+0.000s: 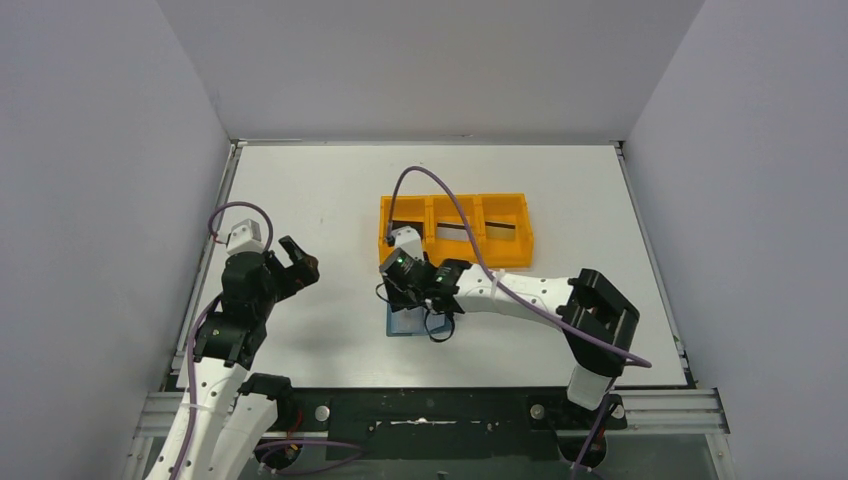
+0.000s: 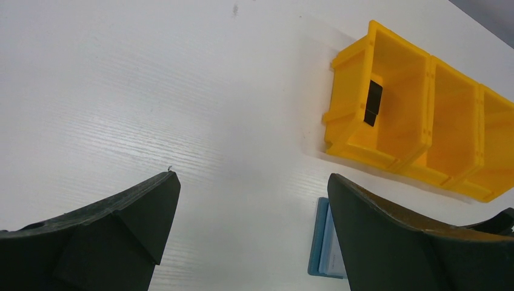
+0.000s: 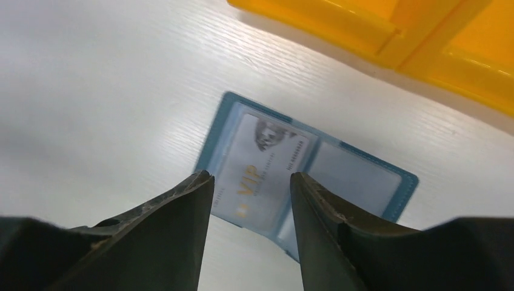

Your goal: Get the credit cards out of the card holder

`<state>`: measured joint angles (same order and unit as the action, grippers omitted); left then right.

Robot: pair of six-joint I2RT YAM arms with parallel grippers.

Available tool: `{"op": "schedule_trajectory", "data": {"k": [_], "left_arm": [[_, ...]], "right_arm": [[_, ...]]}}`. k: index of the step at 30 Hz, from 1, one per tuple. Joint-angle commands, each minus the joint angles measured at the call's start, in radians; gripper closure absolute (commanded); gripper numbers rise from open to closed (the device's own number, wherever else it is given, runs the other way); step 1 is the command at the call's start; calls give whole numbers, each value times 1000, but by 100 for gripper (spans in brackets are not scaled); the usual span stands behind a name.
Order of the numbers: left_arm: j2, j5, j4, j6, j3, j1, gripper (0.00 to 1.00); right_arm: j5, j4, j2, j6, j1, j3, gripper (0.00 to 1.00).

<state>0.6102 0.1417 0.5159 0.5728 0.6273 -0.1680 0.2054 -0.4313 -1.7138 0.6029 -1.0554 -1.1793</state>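
Observation:
The teal card holder [image 3: 360, 176] lies open and flat on the white table, just in front of the orange tray. Its left pocket holds a silver-grey credit card [image 3: 267, 154] with gold "VIP" lettering; the right pocket looks empty. My right gripper [image 3: 251, 176] hovers right above it, open, with nothing between its fingers. In the top view this gripper [image 1: 408, 292] covers only the back part of the card holder [image 1: 403, 325]. My left gripper [image 1: 298, 262] stands wide open and empty well to the left; its wrist view shows only an edge of the card holder [image 2: 320, 242].
The orange three-compartment tray [image 1: 455, 203] sits behind the card holder, with a dark card [image 2: 373, 103] leaning in its left compartment and cards with a dark stripe in the other two. A purple cable [image 1: 440, 190] arcs over the tray. Grey walls enclose the table.

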Motion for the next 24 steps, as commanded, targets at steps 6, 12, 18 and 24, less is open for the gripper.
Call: {"op": "schedule_trajectory", "data": {"k": [6, 12, 18, 24], "left_arm": [[-12, -1, -37, 4, 9, -5, 5], [-12, 0, -39, 5, 8, -5, 4], [-11, -1, -39, 5, 8, -5, 5], [-10, 2, -38, 6, 7, -5, 4]], "right_arm": [[274, -218, -171, 319, -121, -184, 49], [227, -118, -136, 335, -117, -78, 50], [169, -94, -175, 335, -98, -56, 53], [146, -105, -198, 345, -91, -47, 56]]}}
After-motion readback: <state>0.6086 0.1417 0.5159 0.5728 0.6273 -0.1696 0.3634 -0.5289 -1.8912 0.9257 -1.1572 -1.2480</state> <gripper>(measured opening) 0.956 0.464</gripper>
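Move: The VIP card, in the left half of the opened card holder, lies about 6 cm below the right hand, roughly 1 cm back and neither left nor right of it. The holder's empty pocket is some 7 cm to the right of that card. The yellow box's left compartment stands around 16 cm ahead of the right hand, level sideways and 4 cm below. From the left hand, the card lies roughly 20 cm right, 6 cm back and 16 cm down. Swinging left some 3 cm while barely rising, the right hand then arcs back and down onto the near part of the VIP card, ending about 5 cm lower and 2 cm back. It turns clockwise about 15 degrees on the way, fingers staying half open, and settles with both fingertips against the card's clear sleeve beside the VIP lettering. ##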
